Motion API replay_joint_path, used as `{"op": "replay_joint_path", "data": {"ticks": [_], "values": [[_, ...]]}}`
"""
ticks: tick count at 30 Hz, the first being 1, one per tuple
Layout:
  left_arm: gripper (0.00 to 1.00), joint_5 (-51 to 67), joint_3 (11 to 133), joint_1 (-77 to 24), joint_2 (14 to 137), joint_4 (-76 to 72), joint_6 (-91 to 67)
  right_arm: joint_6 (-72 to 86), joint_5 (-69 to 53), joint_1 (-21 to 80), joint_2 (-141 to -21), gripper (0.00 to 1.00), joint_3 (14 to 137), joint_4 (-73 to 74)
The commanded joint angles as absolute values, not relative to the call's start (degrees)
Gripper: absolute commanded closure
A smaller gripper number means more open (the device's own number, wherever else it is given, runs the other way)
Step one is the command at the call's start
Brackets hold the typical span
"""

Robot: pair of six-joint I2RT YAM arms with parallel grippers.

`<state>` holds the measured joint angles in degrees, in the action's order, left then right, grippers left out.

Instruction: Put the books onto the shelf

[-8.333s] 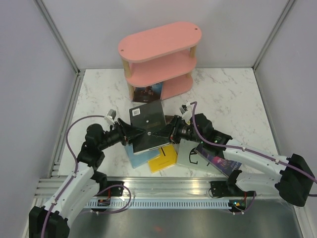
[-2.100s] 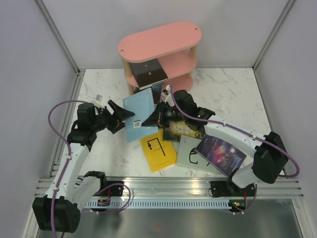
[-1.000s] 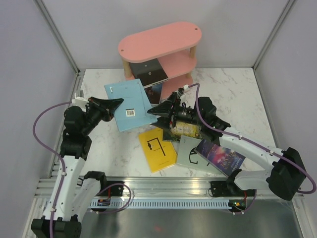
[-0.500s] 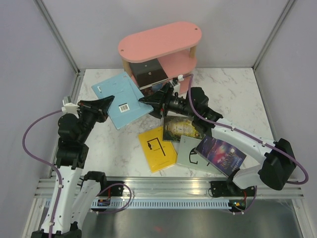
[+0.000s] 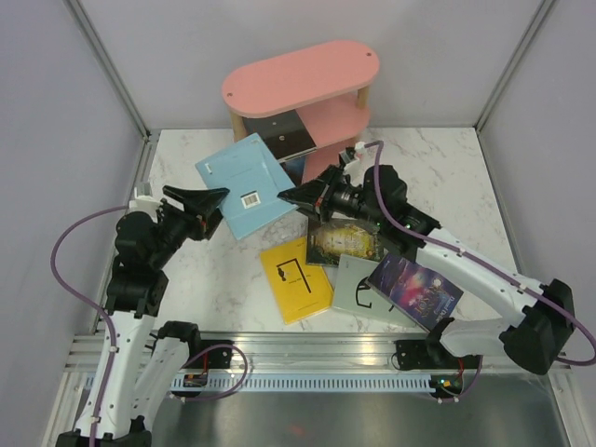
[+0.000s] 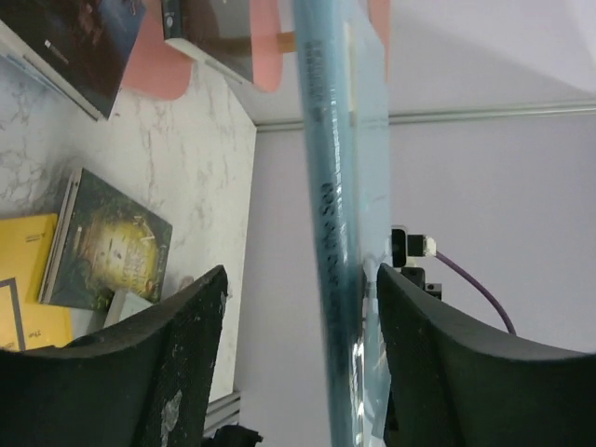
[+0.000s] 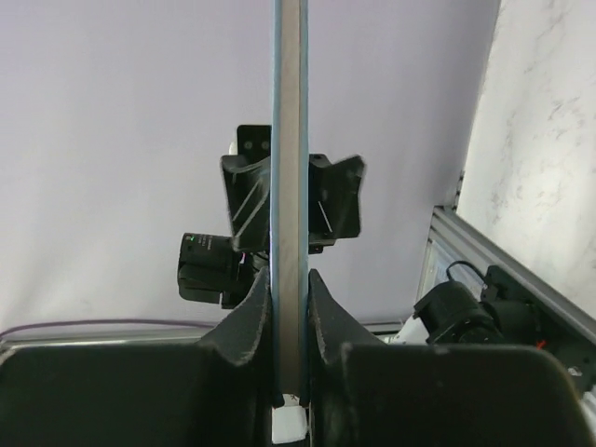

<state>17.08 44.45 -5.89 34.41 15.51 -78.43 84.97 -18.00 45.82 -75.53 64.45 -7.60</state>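
A blue book (image 5: 244,182) hangs in the air in front of the pink shelf (image 5: 307,76), seen edge-on in the left wrist view (image 6: 326,186) and the right wrist view (image 7: 289,140). My right gripper (image 5: 285,194) (image 7: 289,284) is shut on its right edge, both pads pressed flat against it. My left gripper (image 5: 222,196) (image 6: 300,279) stands open around the opposite edge, with a clear gap on one side. A black book (image 5: 285,136) lies on the middle tier and a dark one (image 5: 294,169) leans at the bottom tier.
On the marble table (image 5: 186,163) lie a yellow book (image 5: 298,279), a dark green-gold book (image 5: 341,242), a pale grey book (image 5: 358,287) and a purple galaxy book (image 5: 415,285). Grey walls close in both sides and the back.
My left gripper has let go of the blue book and its jaws have spread. My right gripper has closed on the book's other edge. The book has shifted slightly right, towards the shelf.
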Motion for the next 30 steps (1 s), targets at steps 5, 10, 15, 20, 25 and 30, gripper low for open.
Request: {"op": "replay_joint_path", "data": {"ticks": [5,10,15,20,25,30], "values": [[0.18,22.06,51.85,-5.54,36.21,21.97,-64.26,82.88,-19.59,33.41,-64.96,1.00,60.64,-10.46],[0.17,23.99,52.56,-5.45,39.11,22.68,-62.49,82.88,-22.06,28.05,-66.18,1.00,61.87,-9.84],[0.17,24.78,52.47,-5.19,40.95,22.68,-61.44,82.79,-24.25,25.23,-69.87,1.00,65.20,-9.84],[0.18,26.28,52.47,-4.66,42.18,22.68,-59.94,82.18,-25.75,23.47,-74.44,1.00,68.02,-10.72],[0.18,27.16,51.86,-4.48,43.15,22.50,-58.89,84.19,-26.10,21.98,-80.40,1.00,68.99,-15.98],[0.18,27.69,51.15,-3.96,43.86,22.50,-58.10,85.87,-27.24,21.71,-89.19,1.00,74.24,-20.21]]}}
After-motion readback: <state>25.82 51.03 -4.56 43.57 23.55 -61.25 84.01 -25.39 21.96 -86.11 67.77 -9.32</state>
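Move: The black book lying on the middle shelf, which the light-blue book is being carried to, lies about 27 cm ahead of the right hand, 3 cm to its left and 10 cm lower. The dark books on the bottom shelf are some 29 cm ahead, 6 cm left and 28 cm down; the yellow book is almost straight below, about 32 cm. The gold-green book is 10 cm ahead, 16 cm right, equally low. From the left hand the black book is roughly 29 cm ahead, 15 cm right, 7 cm lower. The light-blue book, still pinched by its right-hand edge, is drawn out from between the left fingers as the right hand swings about 10 cm right and forward, turning some 15 degrees clockwise, then pushes on forward and slightly down into the middle shelf's gap, 15 cm forward in all. The left fingers open wider while that hand rolls a little and sinks slightly. ##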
